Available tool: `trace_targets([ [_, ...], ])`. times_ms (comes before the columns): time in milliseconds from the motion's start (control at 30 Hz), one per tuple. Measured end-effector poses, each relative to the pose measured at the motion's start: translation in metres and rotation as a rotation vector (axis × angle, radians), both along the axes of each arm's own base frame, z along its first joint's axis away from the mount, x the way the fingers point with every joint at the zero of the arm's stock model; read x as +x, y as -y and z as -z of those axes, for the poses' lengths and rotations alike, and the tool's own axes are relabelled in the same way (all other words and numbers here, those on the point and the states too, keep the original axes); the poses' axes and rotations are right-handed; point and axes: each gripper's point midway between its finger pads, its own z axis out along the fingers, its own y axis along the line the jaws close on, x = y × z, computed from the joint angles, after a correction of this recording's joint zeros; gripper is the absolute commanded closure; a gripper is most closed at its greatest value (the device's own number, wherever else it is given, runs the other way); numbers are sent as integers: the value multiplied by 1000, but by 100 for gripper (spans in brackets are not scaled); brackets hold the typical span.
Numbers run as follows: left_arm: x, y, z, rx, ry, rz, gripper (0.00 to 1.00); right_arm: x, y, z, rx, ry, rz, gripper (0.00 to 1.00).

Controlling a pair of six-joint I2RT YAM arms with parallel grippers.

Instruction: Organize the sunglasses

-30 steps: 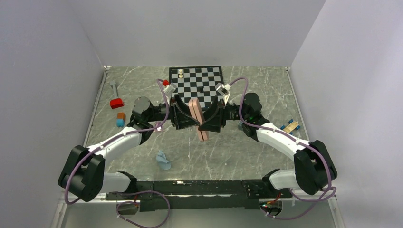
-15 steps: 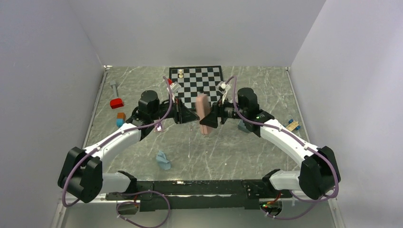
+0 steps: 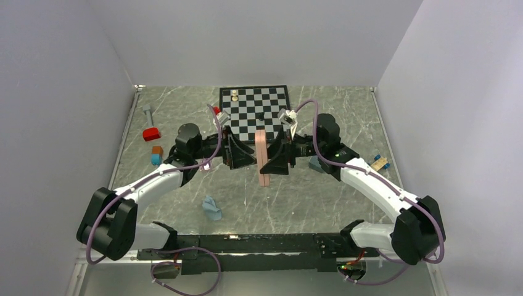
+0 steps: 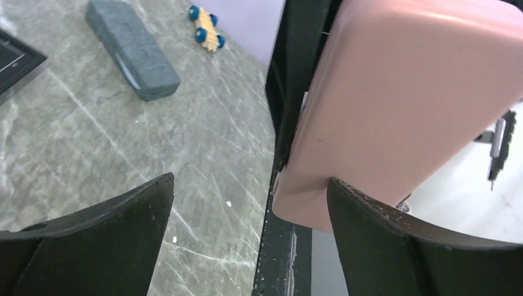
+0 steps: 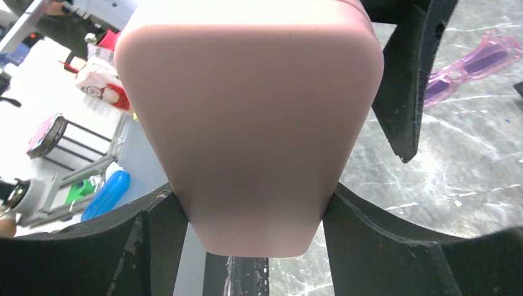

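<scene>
A pink oblong case [image 3: 263,158] hangs above the table between the two arms, seen edge-on from above. My right gripper [image 5: 253,213] is shut on it, one finger pressed on each long side. My left gripper [image 4: 250,194] stands wide open on the case's left. The case [image 4: 407,98] lies by its right finger [image 4: 395,246], and nothing is between the jaws. The translucent purple-pink sunglasses [image 5: 470,60] lie on the marble table behind the case in the right wrist view.
A grey-blue case [image 4: 132,49] and a small wooden toy car [image 4: 206,37] lie right of the arms. A chessboard [image 3: 256,111] with a few pieces is at the back. Red, orange and blue blocks [image 3: 151,134] sit far left. A light-blue cloth [image 3: 212,208] lies near front.
My left gripper has opened wide off the pink case. The case, tilted before, now hangs straighter in the right gripper.
</scene>
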Motion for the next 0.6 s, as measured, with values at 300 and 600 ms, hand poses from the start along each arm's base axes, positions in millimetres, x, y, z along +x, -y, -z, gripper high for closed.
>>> trace_targets([
  [300,-24,-1,-22,-70,119,95,1,-14,-4,1,-2,3,-82,98],
  [600,-42,10,-52,-120,209,141,1,-18,-18,14,-43,-4,-103,99],
])
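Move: Upright between the right fingers, the pink case has its middle some 4 cm back, 5 cm right and 5 cm above the left hand. From the right hand it lies about 2 cm left and 3 cm higher, level fore and aft, with the open left gripper roughly 3 cm ahead, 6 cm left and 2 cm below. On the table about 22 cm beneath the left hand, the pink sunglasses lie some 9 cm ahead and 17 cm left, the blue cloth 9 cm back and 15 cm left. Rising about 5 cm while drawing back some 4 cm, the wide-open left hand rolls roughly 10 degrees, forward finger going up, to bring its fingers fore and aft of the pink case, and edges right only at the end. The right hand keeps its grip and carries the case some 2 cm back and 2 cm left, sinking slightly late on, into that opening. ##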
